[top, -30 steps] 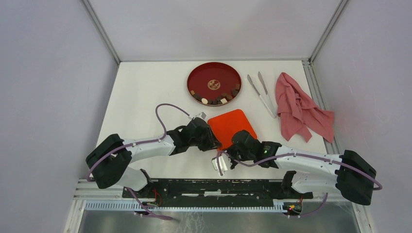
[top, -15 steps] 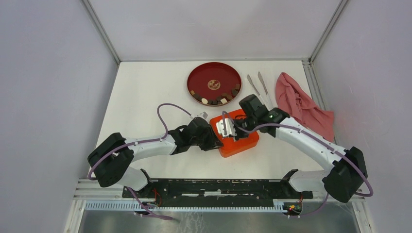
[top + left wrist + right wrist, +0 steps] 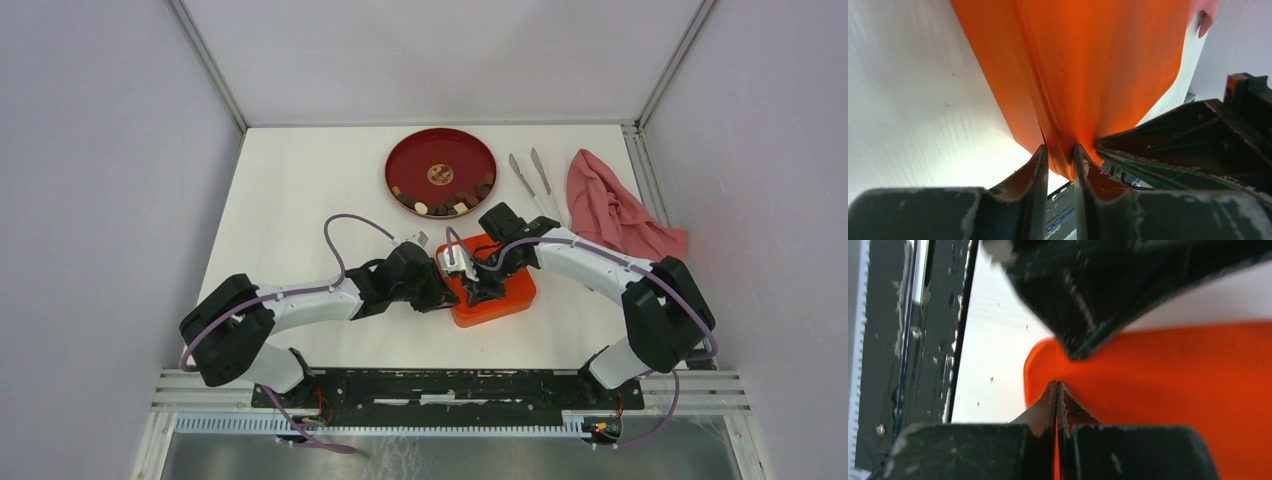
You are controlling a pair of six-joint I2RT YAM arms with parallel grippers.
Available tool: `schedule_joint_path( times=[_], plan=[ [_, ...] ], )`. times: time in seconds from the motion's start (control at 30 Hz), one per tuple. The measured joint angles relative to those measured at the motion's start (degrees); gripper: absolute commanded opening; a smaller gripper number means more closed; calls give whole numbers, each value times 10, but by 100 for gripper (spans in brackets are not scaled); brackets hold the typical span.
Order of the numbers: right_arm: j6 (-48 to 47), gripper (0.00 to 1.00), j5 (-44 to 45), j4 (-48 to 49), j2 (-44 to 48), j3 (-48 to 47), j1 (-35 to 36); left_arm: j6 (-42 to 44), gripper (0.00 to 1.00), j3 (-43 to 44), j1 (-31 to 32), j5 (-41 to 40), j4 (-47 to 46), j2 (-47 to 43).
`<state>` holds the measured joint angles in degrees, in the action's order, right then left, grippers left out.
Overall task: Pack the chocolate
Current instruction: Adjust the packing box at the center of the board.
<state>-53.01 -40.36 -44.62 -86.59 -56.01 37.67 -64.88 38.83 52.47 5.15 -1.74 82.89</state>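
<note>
The chocolate (image 3: 445,205) is a row of small dark and cream pieces along the near rim of the red plate (image 3: 400,160) at the back. In front of it lies an orange container (image 3: 508,288). My left gripper (image 3: 441,290) is shut on the container's left corner; the left wrist view shows an orange flap (image 3: 1088,65) pinched between the fingertips of this gripper (image 3: 1060,155). My right gripper (image 3: 478,291) is shut with its tips down on the container's top, beside the left one. In the right wrist view the closed tips of that gripper (image 3: 1056,385) rest against the orange surface (image 3: 1173,390).
Metal tongs (image 3: 535,190) lie right of the plate. A crumpled pink cloth (image 3: 615,225) sits at the right edge of the table. The black rail (image 3: 450,385) with both arm bases runs along the near edge.
The right gripper has turned over the orange container and stayed at about the same height, with its jaws still shut. The container has shifted slightly. The left arm has hardly moved.
</note>
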Motion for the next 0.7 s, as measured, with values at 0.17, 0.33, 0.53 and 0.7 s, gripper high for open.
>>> schedule_joint_path(
  times=[0.17,0.33,0.53,0.7],
  plan=[
    [28,0,-31,54,-28,6,4,-1,2,-3,0,10,2,-1],
    [25,0,-60,24,-40,-19,-20,-1,2,-3,-1,11,2,-1],
    [-4,0,-59,-105,-19,-135,-72,-1,2,-3,-1,12,-2,-1],
    [-11,0,-61,-128,47,-217,-89,-1,2,-5,-1,13,-6,-1]
  ],
)
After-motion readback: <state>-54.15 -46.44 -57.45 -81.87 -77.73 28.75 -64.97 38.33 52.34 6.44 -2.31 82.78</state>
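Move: From the right hand, low over the lid's near-left part, the packing box's middle lies about 4 cm ahead, 3 cm to its right and 2 cm below. The maroon tray is some 25 cm ahead and 7 cm left, the tongs about 21 cm ahead and 13 cm right, both about 5 cm lower. From the left hand, at the box's near-left corner, the box's middle is roughly 5 cm ahead, 7 cm right and 2 cm below. Left keeps its pinch; the shut right edges left, then rises about 14 cm and forward off the box lid. ##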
